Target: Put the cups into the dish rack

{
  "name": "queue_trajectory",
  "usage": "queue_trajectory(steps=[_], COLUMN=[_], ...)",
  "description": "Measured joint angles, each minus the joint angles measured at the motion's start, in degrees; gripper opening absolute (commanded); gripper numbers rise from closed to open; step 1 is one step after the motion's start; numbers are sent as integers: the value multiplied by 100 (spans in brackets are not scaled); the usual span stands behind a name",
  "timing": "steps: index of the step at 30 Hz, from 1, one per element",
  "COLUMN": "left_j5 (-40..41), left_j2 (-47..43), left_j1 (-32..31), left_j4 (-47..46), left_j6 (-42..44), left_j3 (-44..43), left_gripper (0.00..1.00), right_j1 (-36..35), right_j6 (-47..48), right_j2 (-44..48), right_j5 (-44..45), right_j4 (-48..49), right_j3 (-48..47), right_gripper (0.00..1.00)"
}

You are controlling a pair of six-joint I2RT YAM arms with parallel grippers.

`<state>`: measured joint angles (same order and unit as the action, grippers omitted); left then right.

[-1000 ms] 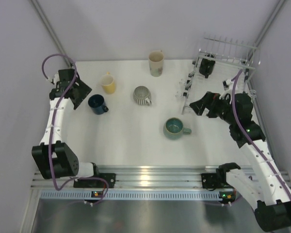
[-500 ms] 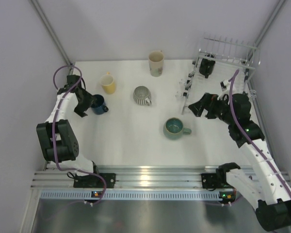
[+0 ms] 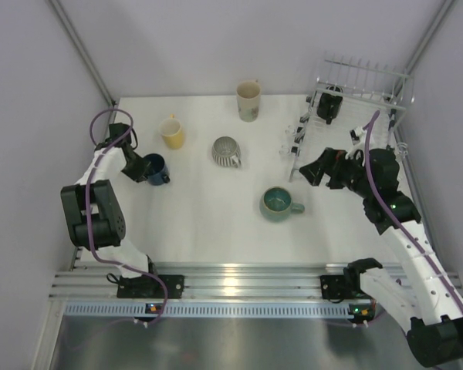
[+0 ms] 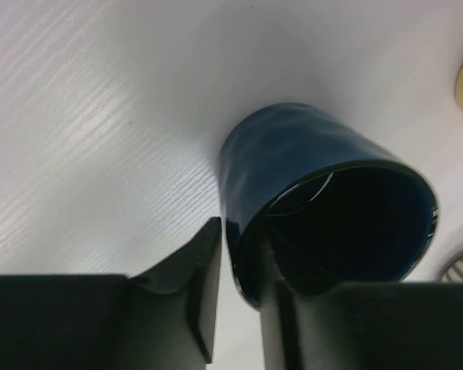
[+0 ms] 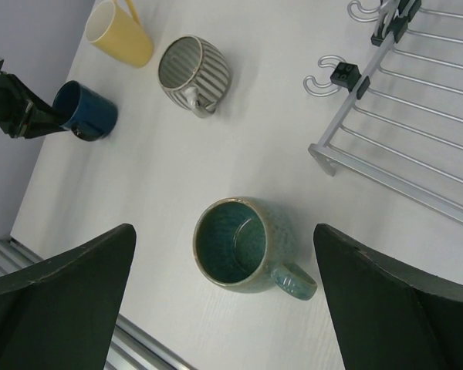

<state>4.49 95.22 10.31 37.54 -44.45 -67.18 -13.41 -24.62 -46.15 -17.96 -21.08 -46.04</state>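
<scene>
A dark blue cup (image 4: 309, 162) stands at the table's left, and my left gripper (image 3: 137, 168) has its jaws over the cup's rim (image 4: 243, 262): one finger outside the wall, the other inside, closed to a sliver. My right gripper (image 5: 224, 227) hangs wide open above the teal-green cup (image 3: 278, 203). The yellow cup (image 3: 172, 132), grey ribbed cup (image 3: 227, 151) and tall cream cup (image 3: 248, 100) stand loose on the table. A black cup (image 3: 329, 104) sits in the dish rack (image 3: 370, 85) at the back right.
The rack's left edge carries wire hooks (image 5: 328, 75) that stick out toward the table's middle. Grey walls close in on both sides. An aluminium rail (image 3: 239, 277) runs along the near edge.
My left arm has come down to the dark blue cup, and its jaws have narrowed onto the cup's rim. The right arm has not moved.
</scene>
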Motion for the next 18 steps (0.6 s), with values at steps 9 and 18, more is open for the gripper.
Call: queue_trajectory(steps=[9,18], left_j5=[-179,-1366], left_j2=[-111,-1316], left_j1=[160,232], left_j4=[-81,-380], left_j6=[334,673], left_j3=[162,680], left_gripper=[0,0], right_j1=[-22,-188], right_j6=[-57,-621], right_j2=[-22,-61], right_j5=[-291,-866], right_j4=[-4,273], right_j3=[-2,-2], right_gripper=[99,98])
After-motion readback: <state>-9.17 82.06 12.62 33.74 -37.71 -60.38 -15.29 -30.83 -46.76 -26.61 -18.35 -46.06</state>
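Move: Just back and left of the blue cup, the left hand has its fingers astride the near-left rim; the cup's middle lies about 3 cm ahead, 3 cm right and 3 cm below. From that hand the yellow cup stands some 15 cm ahead and 8 cm right, the striped cup about 8 cm ahead and 24 cm right, both slightly lower. From the right hand the blue cup is roughly 11 cm ahead, 45 cm left and 20 cm below. Closing on the blue cup's near-left wall, the left fingers pinch it by the rim, nearly in place, then the hand lifts about 5 cm, swinging some 3 cm right and easing slightly back while the wrist tilts the fingertips forward and turns about 10 degrees clockwise. The wide-open right hand drifts about 3 cm left and a little back, starting to roll. ##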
